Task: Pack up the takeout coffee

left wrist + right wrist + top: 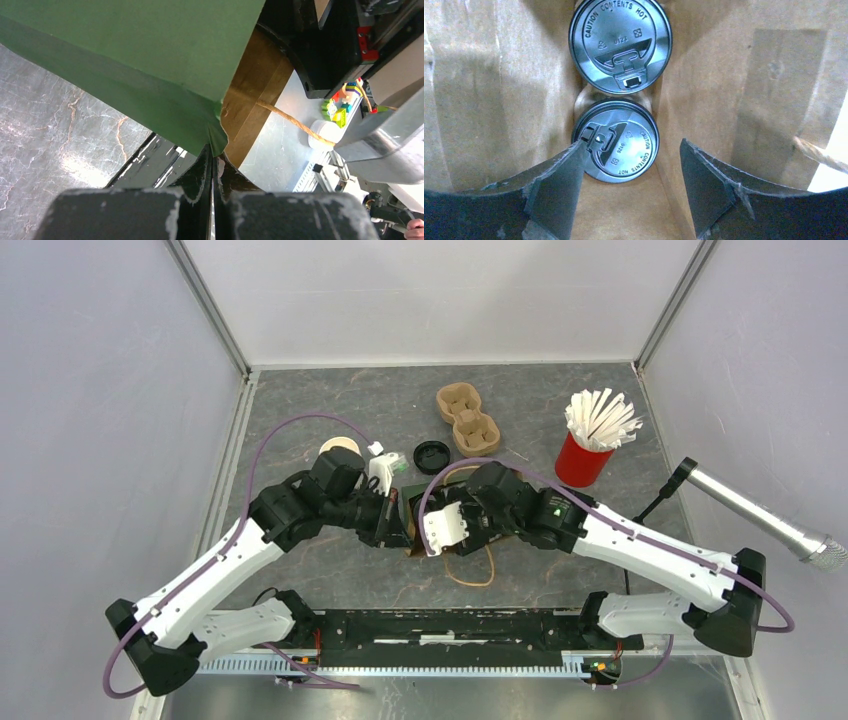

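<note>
In the right wrist view I look straight down into a brown paper bag [499, 90]. Two cups with round black lids stand side by side on its floor. The takeout coffee [615, 140] is the nearer one and a second lidded cup [620, 45] is beyond it; only the lids show. My right gripper [632, 142] hangs open above the nearer lid with nothing between its fingers. My left gripper [215, 155] is shut on a corner of the bag's green rim [150, 50]. From above, both grippers [395, 515] [445, 530] meet over the bag, which is mostly hidden.
A loose black lid [432, 454], a brown cardboard cup carrier [466, 418] and a red cup of white straws [585, 455] stand behind the bag. A round [340, 448], pale object sits behind the left arm. The bag's rope handle [470, 570] lies toward me. A microphone [760, 515] juts in at right.
</note>
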Motion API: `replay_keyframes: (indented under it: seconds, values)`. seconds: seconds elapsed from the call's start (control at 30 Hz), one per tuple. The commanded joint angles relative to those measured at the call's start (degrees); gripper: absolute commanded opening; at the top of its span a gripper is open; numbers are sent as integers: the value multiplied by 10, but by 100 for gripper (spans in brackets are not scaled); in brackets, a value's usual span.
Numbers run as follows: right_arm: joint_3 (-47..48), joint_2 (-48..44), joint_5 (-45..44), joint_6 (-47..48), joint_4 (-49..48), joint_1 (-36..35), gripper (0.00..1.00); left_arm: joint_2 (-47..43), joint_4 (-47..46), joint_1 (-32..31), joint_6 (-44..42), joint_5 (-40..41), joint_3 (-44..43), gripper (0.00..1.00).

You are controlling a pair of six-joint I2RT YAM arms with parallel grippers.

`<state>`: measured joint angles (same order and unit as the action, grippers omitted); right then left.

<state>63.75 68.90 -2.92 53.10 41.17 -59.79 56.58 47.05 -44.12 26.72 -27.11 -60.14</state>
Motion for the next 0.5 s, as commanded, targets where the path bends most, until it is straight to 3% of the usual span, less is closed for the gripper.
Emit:
replay_keyframes:
  seconds: [0.0, 0.47]
  values:
    - [32, -22, 10, -22, -17, -2, 75, 4, -16, -1, 10, -12, -32, 3]
    - [76, -47, 5, -93, -41, -2, 71, 25, -12, 5, 38, -11, -60, 4]
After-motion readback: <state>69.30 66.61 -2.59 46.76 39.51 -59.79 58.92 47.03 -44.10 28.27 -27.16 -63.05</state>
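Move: The right hand hangs open and empty inside the bag. The nearer black-lidded coffee cup is some 12 cm below it, about 2 cm ahead and 1 cm left; the second cup is roughly 7 cm left and 3 cm back of that one. The bag's near handle loops around 12 cm back of the hand, the spare black lid about 17 cm ahead and 7 cm left. From the left hand, pinching the rim, the nearer cup is about 10 cm ahead, 10 cm right and 15 cm down. The right hand rises about 5 cm away from the two lidded cups, gathering speed and easing just a little to the left, while the wrist tips its left-pointing fingers up by some 10 degrees; the fingers stay open with nothing between them. The left hand keeps its closed pinch on the near-left corner of the bag's rim and carries it only a little over 1 cm up, right and forward. ##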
